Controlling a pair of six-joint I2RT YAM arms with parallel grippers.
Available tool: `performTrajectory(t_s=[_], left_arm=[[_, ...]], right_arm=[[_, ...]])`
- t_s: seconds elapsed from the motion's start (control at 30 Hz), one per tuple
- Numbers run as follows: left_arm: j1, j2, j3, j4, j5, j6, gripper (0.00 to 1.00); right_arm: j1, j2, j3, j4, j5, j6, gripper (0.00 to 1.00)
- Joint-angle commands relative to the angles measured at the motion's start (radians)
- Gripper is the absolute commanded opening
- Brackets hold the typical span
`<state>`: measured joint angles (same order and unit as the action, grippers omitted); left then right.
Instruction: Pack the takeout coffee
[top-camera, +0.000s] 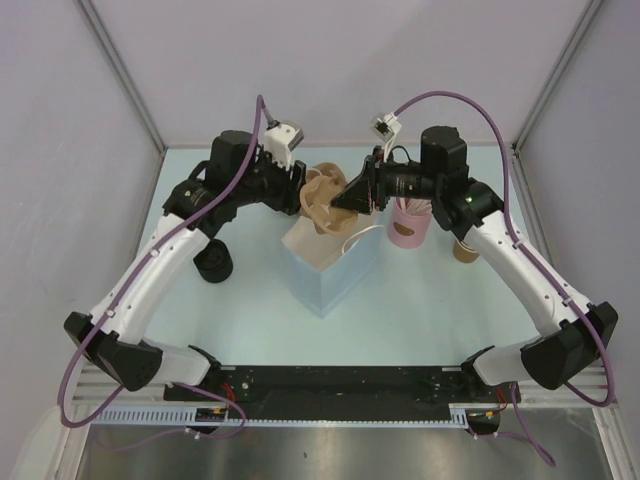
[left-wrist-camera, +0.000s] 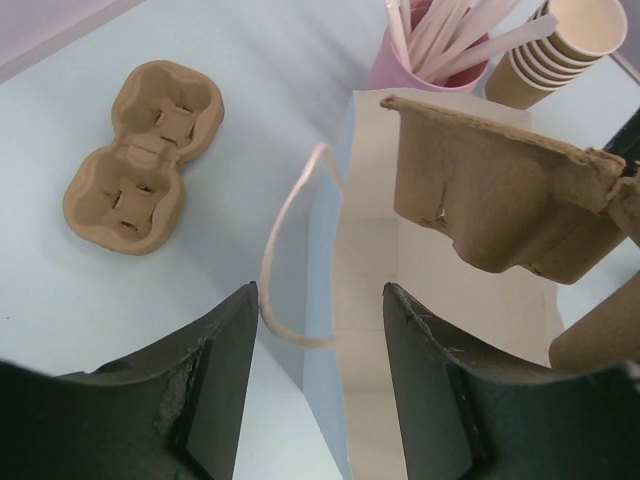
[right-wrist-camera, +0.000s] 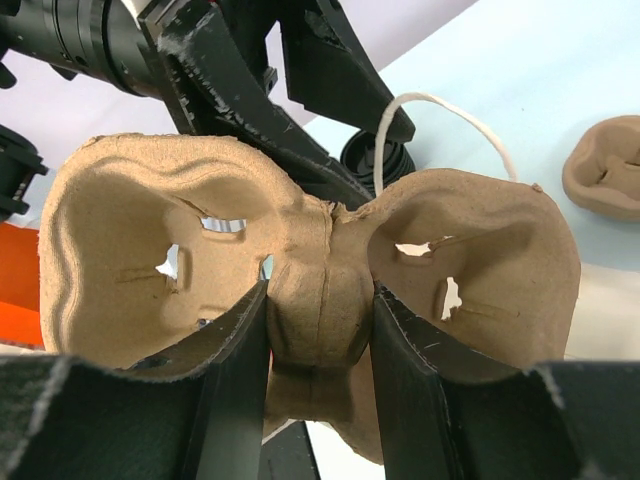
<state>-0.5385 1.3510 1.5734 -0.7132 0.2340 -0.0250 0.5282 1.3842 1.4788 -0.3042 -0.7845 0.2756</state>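
Note:
My right gripper (right-wrist-camera: 320, 290) is shut on the middle ridge of a brown pulp cup carrier (right-wrist-camera: 320, 250). It holds the carrier tilted over the mouth of the light blue paper bag (top-camera: 330, 265). In the top view the carrier (top-camera: 322, 198) hangs between my right gripper (top-camera: 350, 195) and my left gripper (top-camera: 298, 183). My left gripper (left-wrist-camera: 320, 290) is open, its jaws by the bag's far rim and white handle (left-wrist-camera: 275, 250), gripping nothing. The takeout coffee cup is not clearly in view. A black round lid piece (top-camera: 213, 265) sits left of the bag.
A second pulp carrier (left-wrist-camera: 140, 160) lies flat on the table beyond the bag. A pink cup of white straws (top-camera: 407, 230) and a stack of nested tan cups (top-camera: 465, 248) stand right of the bag. Grey walls close in the table's sides and back.

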Motion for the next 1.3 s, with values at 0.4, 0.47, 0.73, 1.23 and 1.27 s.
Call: performTrajectory(t_s=[0.4,0.47,0.73,1.23,1.27], left_arm=[[0.008,0.007,-0.005,0.090,-0.090,0.022,0.49],[0.012,-0.004,-0.022,0.116,-0.093,0.022,0.47],[0.017,-0.001,-0.044,0.138,-0.091,0.022,0.29],[0.023,-0.030,-0.061,0.158,-0.096,0.022,0.18],[0.025,-0.033,-0.065,0.161,-0.099,0.022,0.18]], right_arm=[[0.007,0.007,-0.045,-0.050,0.063,-0.084,0.31],[0.010,0.010,-0.045,-0.059,0.074,-0.093,0.31],[0.026,0.033,-0.052,-0.070,0.140,-0.118,0.29],[0.081,0.044,-0.052,-0.138,0.312,-0.220,0.28],[0.085,0.045,-0.052,-0.147,0.332,-0.226,0.29]])
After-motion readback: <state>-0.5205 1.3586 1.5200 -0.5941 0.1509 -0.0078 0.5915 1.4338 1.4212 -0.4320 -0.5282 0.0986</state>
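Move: From the left hand, the bag's far handle is about 3 cm ahead and barely 1 cm below, already hanging between the open fingers. The other cup carrier lies some 18 cm ahead, straight on, and 26 cm below. The right hand already grips its cup carrier by the middle. From it, the bag mouth is about 2 cm ahead, 2 cm left and 10 cm below; the straw cup stands 9 cm ahead, 15 cm right and 27 cm below. Lower the right gripper about 8 cm towards the open bag mouth, easing slightly forward and dipping the fingertips roughly 15 degrees, keeping the hold on the carrier's waist. Meanwhile slide the left gripper some 3 cm forward along the bag's edge and close its fingers most of the way around the far paper handle. ##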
